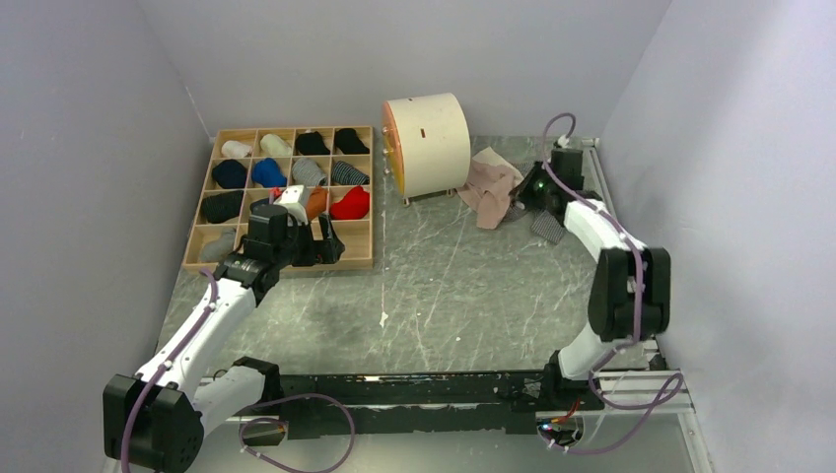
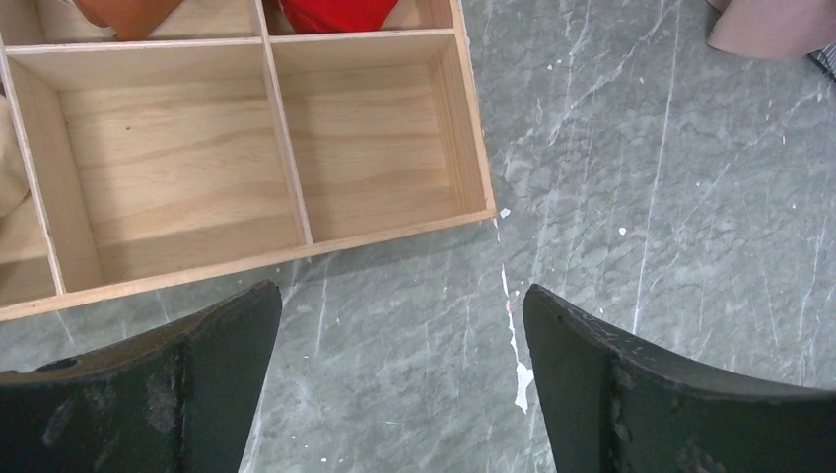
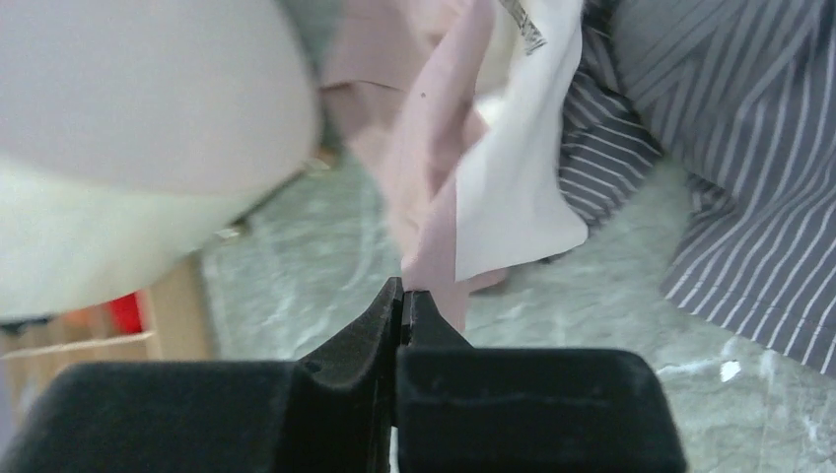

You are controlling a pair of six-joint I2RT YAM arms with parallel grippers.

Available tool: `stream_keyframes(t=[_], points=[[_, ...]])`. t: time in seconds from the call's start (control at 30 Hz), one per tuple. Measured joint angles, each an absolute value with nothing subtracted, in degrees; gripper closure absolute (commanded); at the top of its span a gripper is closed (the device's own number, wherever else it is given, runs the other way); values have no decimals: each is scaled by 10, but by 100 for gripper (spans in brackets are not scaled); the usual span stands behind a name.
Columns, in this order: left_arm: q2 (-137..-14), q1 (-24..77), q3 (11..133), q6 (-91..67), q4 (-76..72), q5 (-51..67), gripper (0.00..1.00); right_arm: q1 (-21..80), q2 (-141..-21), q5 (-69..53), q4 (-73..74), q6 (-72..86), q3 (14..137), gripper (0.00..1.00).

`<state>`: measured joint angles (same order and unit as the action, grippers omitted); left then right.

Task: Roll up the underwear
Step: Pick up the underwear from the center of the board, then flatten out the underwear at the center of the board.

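The pale pink underwear (image 1: 490,187) lies crumpled at the back right, beside the grey white-striped underwear (image 1: 547,227). My right gripper (image 1: 522,192) sits between them. In the right wrist view its jaws (image 3: 404,294) are shut, pinching an edge of the pink underwear (image 3: 434,148). A white inner panel (image 3: 513,197) of the cloth shows just behind. The striped underwear (image 3: 749,197) spreads to the right. My left gripper (image 1: 330,241) hovers open at the near right corner of the wooden tray (image 1: 365,258). Nothing is between its fingers (image 2: 402,335), only grey tabletop.
A cream cylinder (image 1: 426,145) stands on its side left of the pink cloth. The compartmented tray (image 2: 473,148) at the left holds several rolled garments, and its two near-right cells are bare. Walls close in on three sides.
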<state>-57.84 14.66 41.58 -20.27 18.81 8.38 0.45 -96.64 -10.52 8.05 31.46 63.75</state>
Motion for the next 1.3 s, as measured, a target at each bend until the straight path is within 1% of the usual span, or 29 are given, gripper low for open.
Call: stream_keyframes(t=[0.27, 0.43, 0.5, 0.63, 0.73, 0.9, 1.0, 1.1, 1.23, 1.27, 1.3], points=[[-584, 147, 441, -215, 219, 86, 3, 18, -739, -231, 126, 337, 629, 100], [-611, 147, 503, -222, 256, 105, 3, 57, -648, -307, 202, 360, 628, 100], [-614, 147, 508, -222, 255, 116, 3, 87, -601, -350, 213, 366, 602, 100], [-612, 147, 498, -222, 256, 138, 3, 138, -484, -422, 211, 402, 510, 100], [-602, 147, 485, -223, 262, 148, 3, 146, -479, -467, 197, 423, 522, 100], [-552, 147, 476, -229, 284, 141, 3, 194, -559, -500, 174, 432, 616, 100], [-523, 147, 476, -235, 290, 133, 3, 213, -578, -503, 163, 429, 638, 100], [-506, 147, 476, -237, 299, 126, 3, 213, -561, -476, 163, 416, 605, 100], [-493, 147, 471, -237, 310, 130, 3, 213, -514, -389, 200, 416, 473, 99], [-490, 147, 465, -237, 311, 135, 3, 213, -507, -362, 222, 418, 440, 92], [-485, 147, 456, -237, 310, 142, 3, 213, -503, -341, 243, 420, 415, 90]])
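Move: The right hand already pinches a corner of the pink underwear, the rest trailing to its left. The open middle of the board, where it is taken, lies about 30 cm back and 27 cm left of that hand, some 9 cm below. The striped garment is roughly 8 cm right and level with it, the white drum 26 cm left and 12 ahead. For the left hand, the same spot lies some 20 cm back, 26 cm right and 13 below. Keeping the underwear pinched in shut fingers, the right hand whips it up and back off the pile, veering left towards the open middle of the board, about 25 cm back and as much up at the top. There it swings counter-clockwise some 50 degrees, then drops fast by about 16 cm, turning partly back. The left hand, open and empty, edges back and up a few centimetres. ##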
